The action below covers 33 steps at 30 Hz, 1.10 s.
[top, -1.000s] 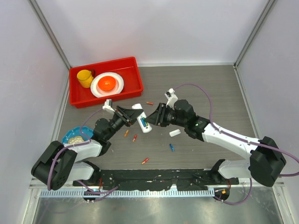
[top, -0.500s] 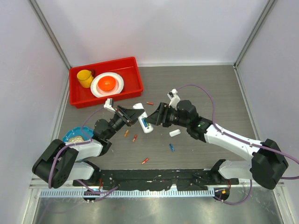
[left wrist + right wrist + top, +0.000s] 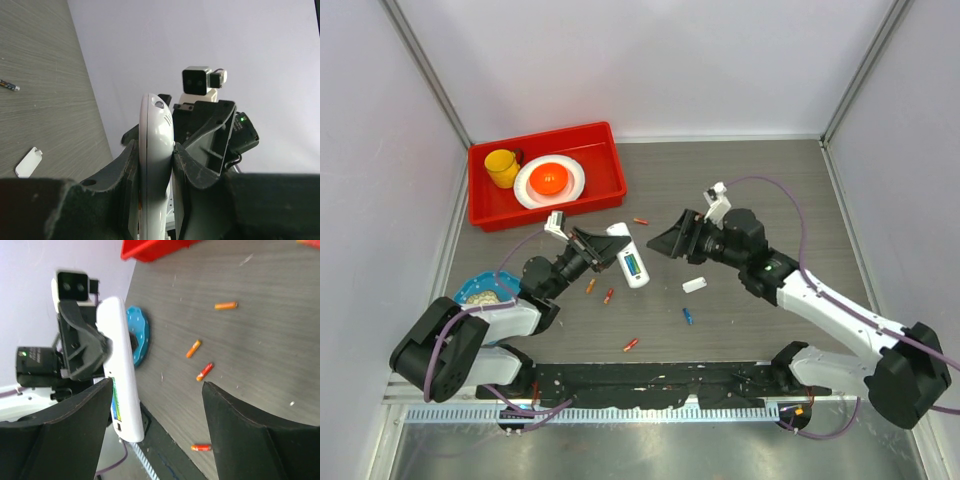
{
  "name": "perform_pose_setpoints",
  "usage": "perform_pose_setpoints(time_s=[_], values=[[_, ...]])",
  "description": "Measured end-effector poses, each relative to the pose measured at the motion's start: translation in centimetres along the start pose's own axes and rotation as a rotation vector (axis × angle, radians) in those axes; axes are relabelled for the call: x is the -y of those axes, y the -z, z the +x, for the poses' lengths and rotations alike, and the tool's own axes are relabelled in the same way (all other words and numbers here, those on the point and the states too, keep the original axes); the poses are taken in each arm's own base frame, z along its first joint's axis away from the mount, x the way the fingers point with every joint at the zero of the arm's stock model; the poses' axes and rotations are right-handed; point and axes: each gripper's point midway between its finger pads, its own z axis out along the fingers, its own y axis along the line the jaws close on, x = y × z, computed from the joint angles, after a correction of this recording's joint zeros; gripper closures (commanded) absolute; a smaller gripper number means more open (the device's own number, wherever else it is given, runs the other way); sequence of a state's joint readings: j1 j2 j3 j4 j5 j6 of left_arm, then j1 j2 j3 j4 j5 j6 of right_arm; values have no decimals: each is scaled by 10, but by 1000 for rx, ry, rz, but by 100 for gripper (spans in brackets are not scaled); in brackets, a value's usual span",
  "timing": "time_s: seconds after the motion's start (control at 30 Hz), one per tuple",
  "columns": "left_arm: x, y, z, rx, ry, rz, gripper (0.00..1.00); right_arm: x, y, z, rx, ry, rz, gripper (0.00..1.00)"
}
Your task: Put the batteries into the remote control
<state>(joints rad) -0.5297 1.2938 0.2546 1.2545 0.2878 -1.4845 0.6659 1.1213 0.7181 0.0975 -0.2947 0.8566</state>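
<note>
In the top view my left gripper [image 3: 603, 243] is shut on the white remote control [image 3: 632, 265], holding it well above the table with its slotted back up. Blue and green batteries [image 3: 634, 266] sit in the slot. In the left wrist view the remote control [image 3: 156, 150] is clamped edge-on in my left gripper [image 3: 155, 167]. My right gripper [image 3: 666, 242] stands open just right of the remote, apart from it. The right wrist view shows the remote control [image 3: 120, 370] beside the left finger of my empty right gripper [image 3: 156, 385]. Loose orange batteries [image 3: 609, 295] and a blue one [image 3: 687, 316] lie on the table.
A short white cover piece [image 3: 695, 285] lies right of the remote. A red tray [image 3: 605, 180] at the back left holds a yellow cup [image 3: 502, 166] and a white plate [image 3: 570, 185]. A blue bowl [image 3: 465, 288] sits by the left arm. More orange batteries [image 3: 640, 220] [image 3: 631, 344] lie around.
My right gripper has opened wide and drawn back to the right, away from the remote. My left gripper has kept its hold on the remote, almost still.
</note>
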Motion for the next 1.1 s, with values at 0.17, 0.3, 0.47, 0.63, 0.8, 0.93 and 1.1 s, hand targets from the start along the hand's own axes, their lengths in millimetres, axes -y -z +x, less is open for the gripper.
perform_pose_setpoints(time_s=[0.17, 0.3, 0.47, 0.63, 0.8, 0.93, 1.1], values=[[2, 0, 0, 1, -3, 9, 100, -13, 23, -38, 81, 77, 27, 23], [-2, 3, 2, -4, -3, 4, 100, 13, 34, -63, 173, 118, 235, 28], [-19, 15, 8, -10, 9, -43, 100, 101, 43, -43, 130, 94, 605, 34], [-27, 23, 12, -21, 16, -66, 100, 168, 60, 7, -20, 81, 831, 37], [-23, 24, 15, -37, 15, -53, 100, 195, 62, 21, -89, 109, 930, 48], [-22, 28, 17, -39, 15, -50, 100, 200, 62, 22, -99, 137, 942, 57], [-22, 33, 19, -43, 16, -49, 100, 202, 55, 21, -112, 176, 926, 58]])
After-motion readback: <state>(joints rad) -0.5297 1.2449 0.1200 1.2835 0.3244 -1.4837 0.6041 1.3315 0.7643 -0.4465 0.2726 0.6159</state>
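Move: The white battery cover lies on the table about 10 cm to the right hand's right, 5 cm farther out and 21 cm below. The black battery is about 13 cm beyond the cover, and the blue battery some 8 cm nearer the base and 2 cm left of it. The remote, still in the left fingers, is about 8 cm to the right hand's left and 3 cm back. From the left hand, the cover lies some 17 cm right, 4 cm out and 23 cm below. The empty right hand pulls away from the remote, first rising about 4 cm as it goes right, then dropping steeply towards the battery cover to end some 15 cm lower and 14 cm right of its start. On the way its fingers swing from pointing left to mostly down and narrow to under half open without touching the cover, while the left hand keeps its grip on the remote and sinks and draws back a few centimetres. ##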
